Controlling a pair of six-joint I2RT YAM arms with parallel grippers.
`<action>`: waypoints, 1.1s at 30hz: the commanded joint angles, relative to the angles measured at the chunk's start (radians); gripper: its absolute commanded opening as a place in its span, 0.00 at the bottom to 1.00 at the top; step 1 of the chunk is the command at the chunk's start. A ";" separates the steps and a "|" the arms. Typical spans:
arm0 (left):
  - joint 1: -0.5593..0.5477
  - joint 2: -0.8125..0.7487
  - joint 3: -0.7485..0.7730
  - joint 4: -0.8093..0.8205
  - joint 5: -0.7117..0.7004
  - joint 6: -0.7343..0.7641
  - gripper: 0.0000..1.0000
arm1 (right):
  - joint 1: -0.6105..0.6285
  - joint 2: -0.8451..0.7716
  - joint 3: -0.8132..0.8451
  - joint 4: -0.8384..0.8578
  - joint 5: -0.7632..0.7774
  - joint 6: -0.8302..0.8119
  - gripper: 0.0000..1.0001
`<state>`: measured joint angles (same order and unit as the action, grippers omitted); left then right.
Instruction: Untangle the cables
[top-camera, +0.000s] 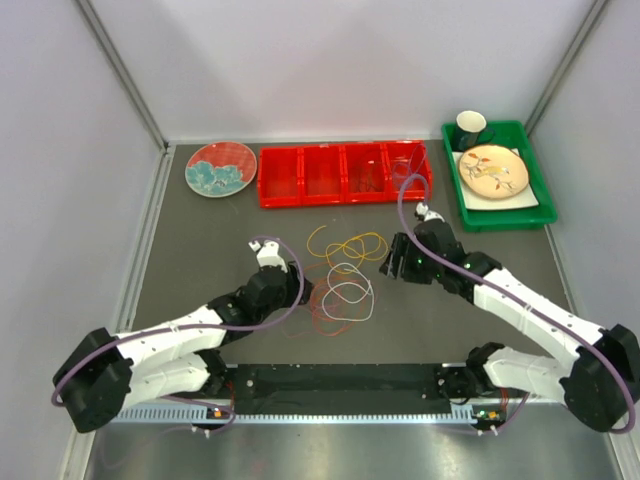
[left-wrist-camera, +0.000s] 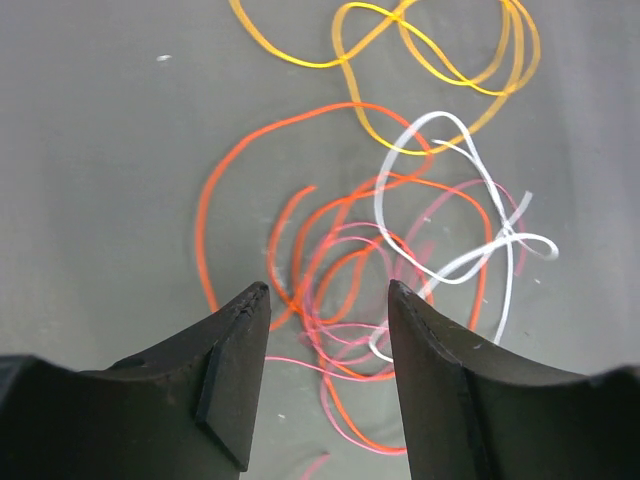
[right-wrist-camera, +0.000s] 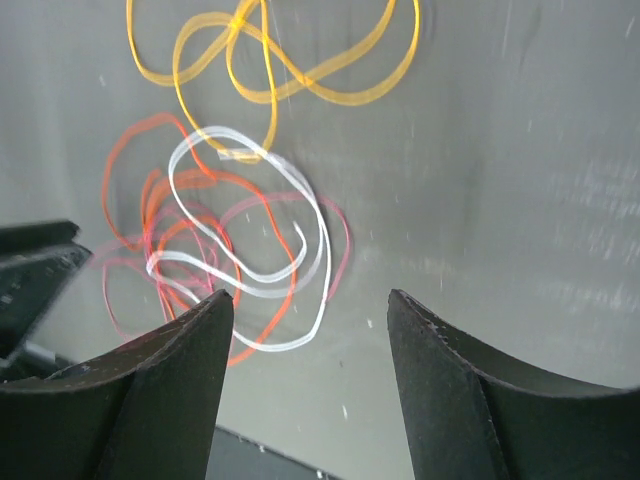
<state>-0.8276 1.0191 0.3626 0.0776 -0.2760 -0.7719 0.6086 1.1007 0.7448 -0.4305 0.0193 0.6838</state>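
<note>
The cables (top-camera: 342, 272) lie in a loose overlapping heap on the grey table between my two grippers. A yellow one (left-wrist-camera: 300, 64) loops at the far side. A white one (left-wrist-camera: 440, 117) crosses an orange-red one (left-wrist-camera: 203, 215) and thin pink strands (left-wrist-camera: 328, 368). My left gripper (left-wrist-camera: 328, 290) is open and hovers low over the near left of the heap, with pink and orange strands showing in the gap between its jaws. My right gripper (right-wrist-camera: 310, 297) is open and empty at the heap's right side, above the white cable (right-wrist-camera: 322, 255).
A red divided tray (top-camera: 340, 203) stands at the back centre. Left of it sits a patterned plate (top-camera: 220, 168). A green tray (top-camera: 540, 210) at the back right holds a plate (top-camera: 493, 170) and a dark cup (top-camera: 471, 125). White walls close in both sides.
</note>
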 joint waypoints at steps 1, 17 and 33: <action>-0.080 -0.010 0.079 -0.073 -0.124 0.002 0.55 | 0.013 -0.070 -0.073 0.068 -0.073 0.057 0.63; -0.162 0.188 0.180 -0.168 -0.193 -0.033 0.49 | 0.049 -0.049 -0.116 0.111 -0.096 0.082 0.64; -0.183 0.386 0.345 -0.472 -0.288 -0.279 0.34 | 0.112 0.013 -0.111 0.131 -0.073 0.100 0.64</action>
<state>-0.9909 1.4616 0.6914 -0.3077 -0.4892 -0.9585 0.7063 1.1042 0.6197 -0.3336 -0.0658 0.7715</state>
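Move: The pink cable, tangled with the orange one, lies about 6 cm to the left hand's right, 2 cm nearer the base and 7 cm below. The orange cable's middle is about 5 cm right and 1 cm back, the white coil 10 cm right and level, the yellow cable 11 cm right and 11 ahead. From the right hand the white coil lies some 8 cm left, 3 back and 12 below; the pink cable 12 left, 4 back; the yellow 8 left, 8 ahead. Down to the pink and orange tangle goes the left hand: it first eases back and right, rising a little, then sinks about 6 cm, rolling its left side up some 20 degrees and tipping down while the fingers narrow without shutting, the tips reaching a pink strand. The right hand, fingers open, draws back 4 cm, down and left towards the white coil. ##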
